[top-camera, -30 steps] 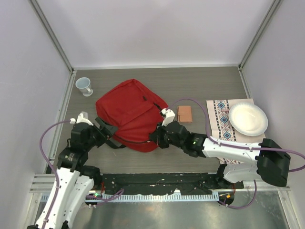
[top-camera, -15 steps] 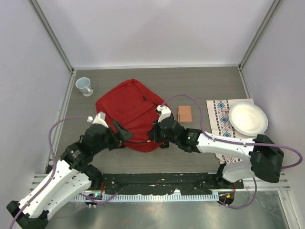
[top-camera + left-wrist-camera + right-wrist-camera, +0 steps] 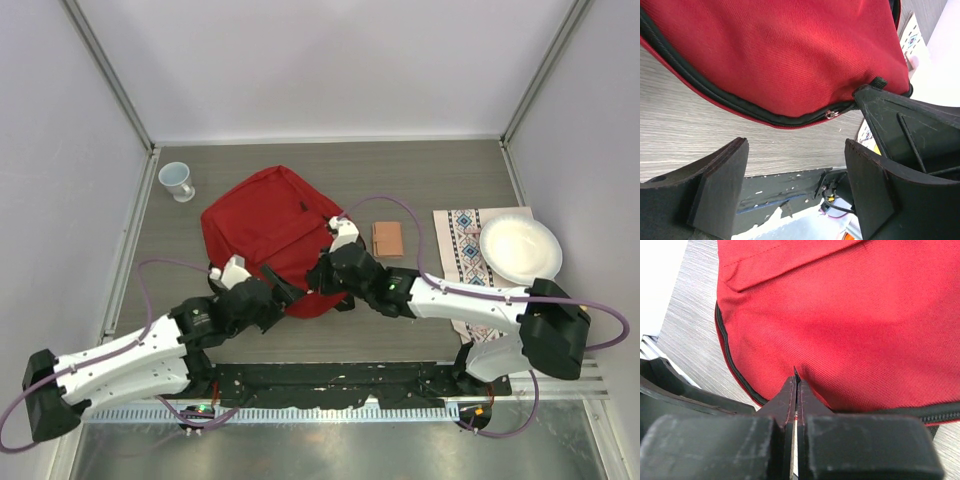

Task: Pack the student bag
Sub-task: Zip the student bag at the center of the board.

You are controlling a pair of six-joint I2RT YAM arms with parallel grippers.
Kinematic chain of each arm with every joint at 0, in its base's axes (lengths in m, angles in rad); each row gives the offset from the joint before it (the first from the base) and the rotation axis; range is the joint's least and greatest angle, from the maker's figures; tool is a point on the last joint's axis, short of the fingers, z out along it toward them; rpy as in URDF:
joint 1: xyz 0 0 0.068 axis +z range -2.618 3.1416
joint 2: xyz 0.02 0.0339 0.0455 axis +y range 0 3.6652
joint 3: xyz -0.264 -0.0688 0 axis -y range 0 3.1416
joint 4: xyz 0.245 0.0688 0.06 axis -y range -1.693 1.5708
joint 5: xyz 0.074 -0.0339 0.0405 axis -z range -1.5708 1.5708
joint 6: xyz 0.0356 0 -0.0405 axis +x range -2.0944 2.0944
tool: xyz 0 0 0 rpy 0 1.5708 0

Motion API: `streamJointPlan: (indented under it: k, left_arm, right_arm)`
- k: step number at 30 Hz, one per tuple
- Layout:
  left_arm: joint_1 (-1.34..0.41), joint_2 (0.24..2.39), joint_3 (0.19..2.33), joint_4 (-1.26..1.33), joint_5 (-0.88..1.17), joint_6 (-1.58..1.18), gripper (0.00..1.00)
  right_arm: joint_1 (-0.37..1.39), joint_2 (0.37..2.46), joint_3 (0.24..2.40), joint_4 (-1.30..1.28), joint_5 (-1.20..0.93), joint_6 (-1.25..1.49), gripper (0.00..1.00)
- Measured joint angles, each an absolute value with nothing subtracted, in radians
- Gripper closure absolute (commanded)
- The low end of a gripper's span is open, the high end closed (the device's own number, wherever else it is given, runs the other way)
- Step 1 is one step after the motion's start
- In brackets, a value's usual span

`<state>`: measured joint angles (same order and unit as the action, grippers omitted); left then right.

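Observation:
The student bag [image 3: 268, 228], a big red backpack with a black zipper, lies flat left of the table's middle. My right gripper [image 3: 320, 280] is at its near right edge; in the right wrist view the gripper [image 3: 796, 381] is shut, and the red fabric [image 3: 850, 325] puckers at the tips. My left gripper [image 3: 284, 287] sits just left of it at the near edge. In the left wrist view it [image 3: 796, 150] is open and holds nothing. It stays just short of the zipper [image 3: 740, 106] and its metal pull [image 3: 831, 114].
A brown notebook [image 3: 387, 238] lies right of the bag. A patterned placemat [image 3: 462, 255] with a white plate [image 3: 520, 250] is at the right. A white cup [image 3: 178, 181] stands at the far left. The black base rail [image 3: 330, 380] runs along the near edge.
My left arm has swung right along the bag's near edge, bringing its open gripper close beside the right gripper. The right gripper has barely moved and stays shut.

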<state>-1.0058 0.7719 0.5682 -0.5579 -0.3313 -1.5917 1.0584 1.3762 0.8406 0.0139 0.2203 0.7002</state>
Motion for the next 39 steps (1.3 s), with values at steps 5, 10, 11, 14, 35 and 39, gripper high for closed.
streamJointPlan:
  k: [5,10,11,14,35,39]
  left_arm:
    - [-1.09,0.829,0.524,-0.455,-0.428,-1.701,0.33]
    - [-1.091,0.891,0.496,-0.407,-0.493,-1.772,0.35]
    - [-1.092,0.896,0.495,-0.399,-0.503,-1.781,0.34]
    - [-1.092,0.896,0.471,-0.362,-0.531,-1.808,0.3]
    - [-1.096,0.735,0.37,-0.423,-0.639,-1.955,1.0]
    - [-1.095,0.584,0.358,-0.573,-0.64,-1.981,1.0]
  right_arm:
    - [1.058,1.326,0.802,0.015,0.228,0.707,0.99]
    - [1.058,1.254,0.742,0.023,0.225,0.71,0.99]
    - [1.058,1.249,0.735,0.024,0.224,0.71,0.99]
    - [1.058,1.238,0.717,0.031,0.221,0.712,0.99]
    - [1.061,1.222,0.691,0.038,0.224,0.714,0.99]
    - [1.061,1.198,0.688,0.024,0.262,0.715,0.99]
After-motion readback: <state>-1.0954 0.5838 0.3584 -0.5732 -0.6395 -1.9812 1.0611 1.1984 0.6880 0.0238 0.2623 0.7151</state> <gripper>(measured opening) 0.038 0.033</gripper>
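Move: The bit of the student bag's zipped near edge that I'm after with my open left hand lies about 3 cm ahead, 1 cm left and 3 cm down; the zip pull in my right fingers is some 6 cm to its right and 3 cm ahead. From my right hand that edge is about 7 cm left, level in reach. The still-open zip side is roughly 4 cm ahead and 4 cm right of my right hand, the black strap 5 cm right. I sink my left hand forward about 3 cm each way, turning it some 20 degrees counter-clockwise, pinch the bag's zipped edge, then draw it left and slightly back, away from my right hand. Meanwhile my right hand stays shut on the zip pull and draws right, about 3.5 cm in two short pulls with a pause between, easing a little back. ##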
